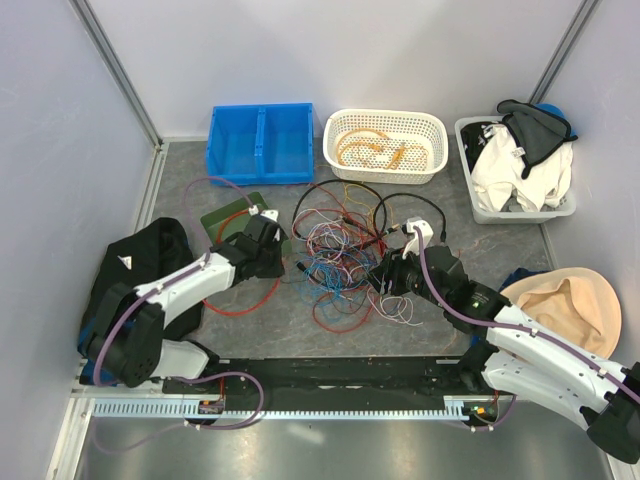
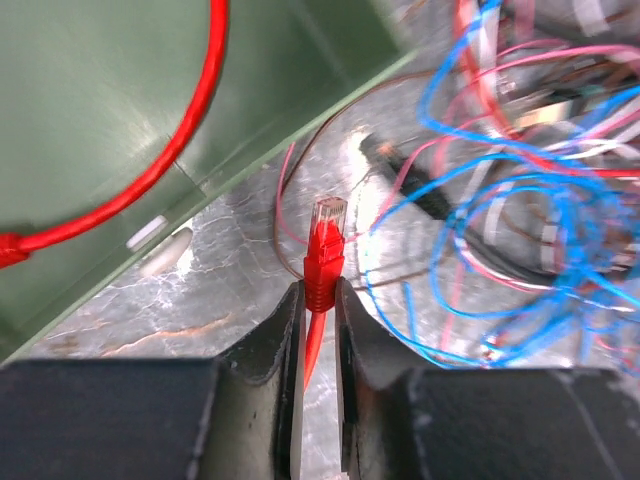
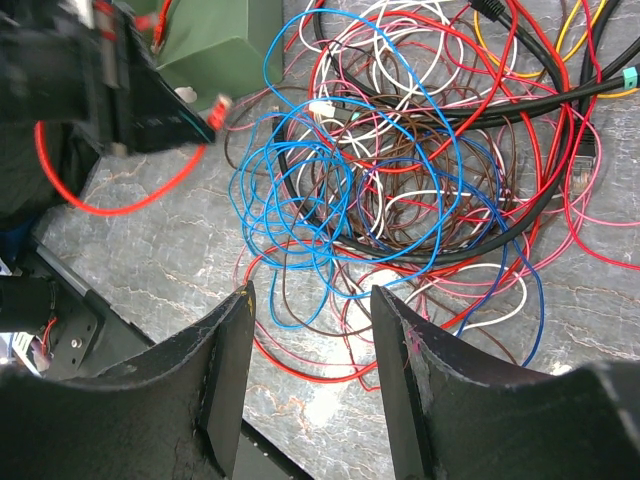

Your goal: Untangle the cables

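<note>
The cables (image 1: 340, 255) lie as a tangled heap of red, blue, brown, pink, white and black wires mid-table. My left gripper (image 1: 285, 258) sits at the heap's left edge. In the left wrist view it (image 2: 318, 290) is shut on the boot of a red cable's plug (image 2: 325, 250), whose clear tip points up toward the green box. My right gripper (image 3: 312, 300) hovers open over the heap's near right side, with blue and red loops (image 3: 330, 190) below its fingers and nothing between them. In the right wrist view the left gripper (image 3: 150, 95) holds the red plug (image 3: 220, 103).
A green box (image 1: 235, 218) with a red cable loop stands just left of the heap. At the back are a blue bin (image 1: 260, 143), a white basket (image 1: 385, 143) holding orange cables, and a grey bin of clothes (image 1: 515, 170). Black cloth (image 1: 140, 260) lies left, a beige hat (image 1: 570, 305) right.
</note>
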`<action>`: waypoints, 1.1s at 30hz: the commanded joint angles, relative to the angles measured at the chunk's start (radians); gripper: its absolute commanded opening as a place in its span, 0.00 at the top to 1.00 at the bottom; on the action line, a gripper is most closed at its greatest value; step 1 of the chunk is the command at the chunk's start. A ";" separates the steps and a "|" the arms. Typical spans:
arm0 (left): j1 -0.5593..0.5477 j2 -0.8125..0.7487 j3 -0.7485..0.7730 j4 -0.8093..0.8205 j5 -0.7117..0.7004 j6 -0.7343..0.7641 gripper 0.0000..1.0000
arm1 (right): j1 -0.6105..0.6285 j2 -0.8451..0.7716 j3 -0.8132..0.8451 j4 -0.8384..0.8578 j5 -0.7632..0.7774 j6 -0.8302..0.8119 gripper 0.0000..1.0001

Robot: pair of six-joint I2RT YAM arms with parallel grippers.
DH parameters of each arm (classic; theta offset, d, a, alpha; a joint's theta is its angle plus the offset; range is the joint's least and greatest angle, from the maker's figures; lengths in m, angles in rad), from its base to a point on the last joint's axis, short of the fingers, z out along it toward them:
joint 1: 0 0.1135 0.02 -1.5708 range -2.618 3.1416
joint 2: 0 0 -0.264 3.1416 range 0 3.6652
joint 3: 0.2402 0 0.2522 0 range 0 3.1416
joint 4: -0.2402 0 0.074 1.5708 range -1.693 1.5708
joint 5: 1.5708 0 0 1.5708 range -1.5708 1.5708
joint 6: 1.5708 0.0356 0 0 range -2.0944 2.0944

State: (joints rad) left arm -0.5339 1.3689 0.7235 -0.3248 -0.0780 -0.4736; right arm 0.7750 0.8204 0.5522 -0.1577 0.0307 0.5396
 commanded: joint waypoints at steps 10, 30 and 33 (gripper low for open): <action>-0.001 -0.146 0.397 -0.203 -0.029 0.131 0.95 | 0.001 -0.006 -0.001 0.040 -0.008 0.017 0.43; 0.147 -0.080 0.318 0.101 0.015 0.026 0.98 | 0.001 -0.053 -0.024 0.001 0.018 0.007 0.43; 0.196 -0.094 0.257 0.171 0.035 -0.017 0.98 | 0.001 -0.046 -0.024 0.006 0.015 0.005 0.43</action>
State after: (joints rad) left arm -0.3882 1.3064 1.0306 -0.3019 -0.0887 -0.4049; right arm 0.7750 0.7815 0.5350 -0.1661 0.0319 0.5499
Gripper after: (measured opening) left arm 0.193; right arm 0.572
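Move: The left hand holds a red cable's plug some 4 cm above the table; the green bin is about 8 cm to its left and 7 cm ahead, at nearly its height. The cable tangle lies about 13 cm to its right and a centimetre ahead, and the blue divided bin some 25 cm ahead and 4 cm left. From the idle right hand, the green bin lies about 27 cm left, 8 cm ahead and 13 cm below. Keeping its pinch on the red cable's plug, the left hand rises fast by some 20 cm while going forward, the fingers tilting up about 25 degrees towards level, so that the trailing cable is drawn up off the table beside the green bin. It goes on forward to about 10 cm in all, then sinks roughly 5 cm and swings a few centimetres left, ending above the bin's right side with the fingers still shut. ##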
